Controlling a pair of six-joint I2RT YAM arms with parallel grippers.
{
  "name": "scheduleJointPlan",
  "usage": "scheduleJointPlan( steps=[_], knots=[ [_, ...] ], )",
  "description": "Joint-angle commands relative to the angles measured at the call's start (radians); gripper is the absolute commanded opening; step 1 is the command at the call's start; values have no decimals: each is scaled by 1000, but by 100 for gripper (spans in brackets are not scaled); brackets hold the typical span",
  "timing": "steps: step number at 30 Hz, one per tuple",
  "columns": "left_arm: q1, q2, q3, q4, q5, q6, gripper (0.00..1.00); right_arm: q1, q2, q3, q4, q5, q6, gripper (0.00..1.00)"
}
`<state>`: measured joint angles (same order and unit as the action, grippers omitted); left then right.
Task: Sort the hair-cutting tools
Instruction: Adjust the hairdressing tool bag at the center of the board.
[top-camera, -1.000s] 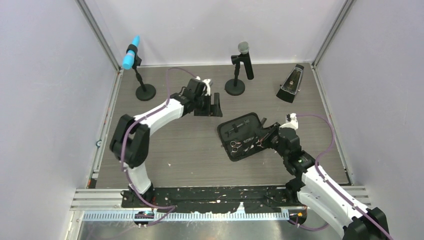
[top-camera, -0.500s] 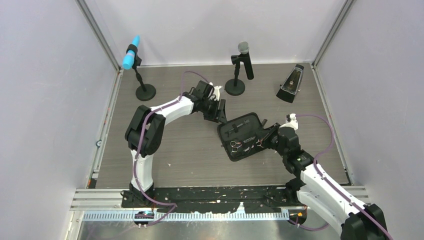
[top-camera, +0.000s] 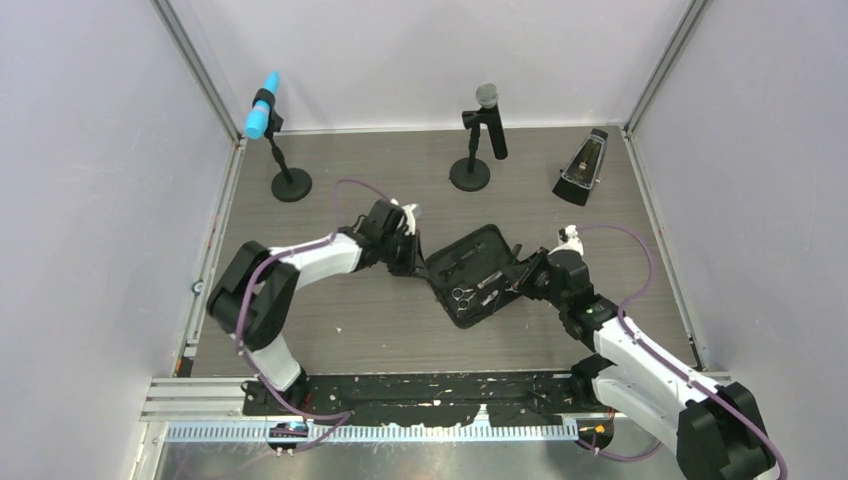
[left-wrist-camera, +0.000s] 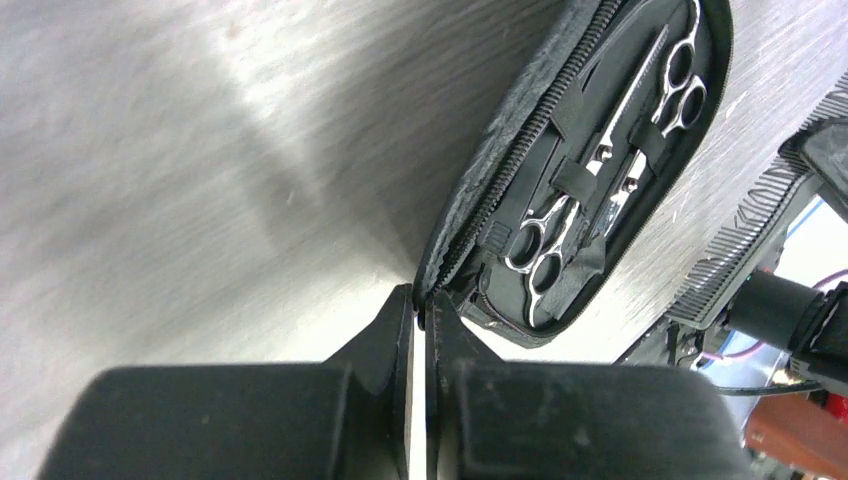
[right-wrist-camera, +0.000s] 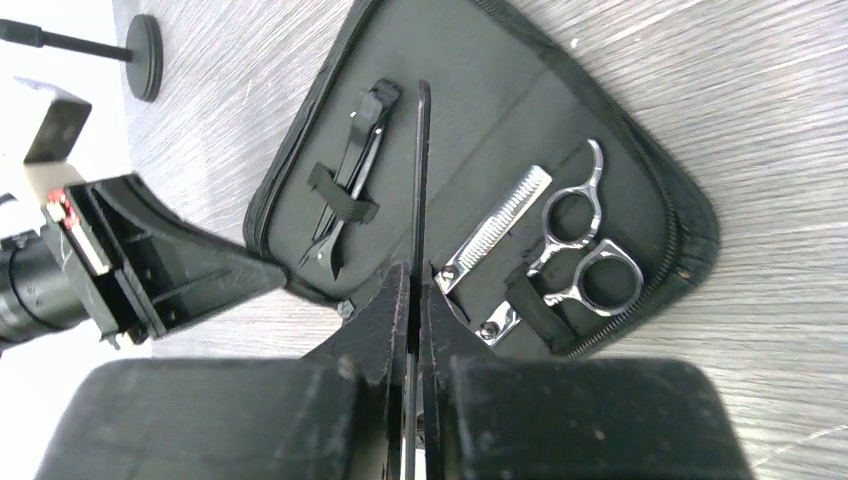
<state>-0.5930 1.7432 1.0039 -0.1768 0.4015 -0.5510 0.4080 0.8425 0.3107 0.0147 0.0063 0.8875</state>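
Observation:
An open black zip case (top-camera: 478, 268) lies mid-table. Strapped inside it are two silver scissors (right-wrist-camera: 585, 250) and two thin black hair clips (right-wrist-camera: 350, 180). The scissors (left-wrist-camera: 545, 250) also show in the left wrist view. My left gripper (left-wrist-camera: 421, 300) is shut on the zip edge of the case (left-wrist-camera: 520, 130), at the case's left corner in the top view, where the left gripper (top-camera: 415, 262) meets it. Over the case's right part, my right gripper (right-wrist-camera: 413, 275) is shut on the flat black comb (right-wrist-camera: 421, 170), seen edge-on. The comb (left-wrist-camera: 745, 235) shows its teeth in the left wrist view.
A blue-headed microphone stand (top-camera: 288, 183) is at the back left. A black microphone stand (top-camera: 470, 174) is at the back centre. A dark metronome (top-camera: 582, 168) sits at the back right. Walls close off three sides.
My left arm swung from the back of the table down to the case's left corner and its gripper went from open to shut on the edge. The case shifted slightly left. The right gripper followed it.

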Motion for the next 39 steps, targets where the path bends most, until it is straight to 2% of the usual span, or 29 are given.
scheduleJointPlan(
  steps=[1, 5, 9, 13, 16, 20, 21, 26, 28, 31, 34, 39],
  knots=[
    [-9, -192, -207, 93, -131, -239, 0, -5, 54, 44, 121, -97, 0, 5],
    [-53, -382, -447, 191, -210, -496, 0, -2, 152, 43, 246, -183, 67, 5],
    [-141, -511, -619, 244, -303, -721, 0, 29, 264, 55, 358, -236, 106, 5],
    [-284, -613, -712, 253, -441, -901, 0, 91, 352, 84, 418, -235, 139, 5],
    [-382, -685, -733, 206, -556, -967, 1, 124, 404, 87, 440, -209, 174, 5],
    [-416, -786, -747, 142, -628, -989, 12, 144, 492, 47, 525, -193, 226, 5],
    [-422, -806, -749, 126, -641, -992, 19, 146, 505, 32, 556, -190, 242, 5],
    [-430, -895, -763, 64, -667, -997, 62, 200, 593, -5, 641, -146, 307, 5],
    [-430, -933, -763, 26, -684, -995, 72, 227, 607, -19, 678, -127, 338, 5],
    [-428, -1000, -730, -88, -756, -933, 78, 254, 603, -33, 693, -103, 365, 5],
    [-390, -1040, -675, -169, -798, -790, 79, 275, 564, -45, 680, -63, 371, 5],
    [-197, -996, -630, -101, -623, -539, 77, 288, 501, -63, 613, 21, 379, 6]
  ],
)
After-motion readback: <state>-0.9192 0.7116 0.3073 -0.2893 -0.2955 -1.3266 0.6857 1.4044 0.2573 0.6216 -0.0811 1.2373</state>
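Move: The left fingers are already shut on the left corner of the hairdressing tool bag, whose middle lies about 10 cm to their right, 2 cm back and some 3 cm lower. The right hand already holds the comb; the bag's middle is about 9 cm to its left, 1 cm back and 7 cm below. From the right hand the hair clips are roughly 11 cm left and level with it, the scissors 12 cm left and 5 cm back. Back towards its base, and some 5 cm left, the left hand drags the bag by the pinched corner for about 14 cm, turning counter-clockwise, then opens, lets go and rises, drifting left and finally a little forward. The right hand keeps the comb, travelling about 11 cm left over the bag and sinking some 5 cm towards it as it rolls its left side up. ##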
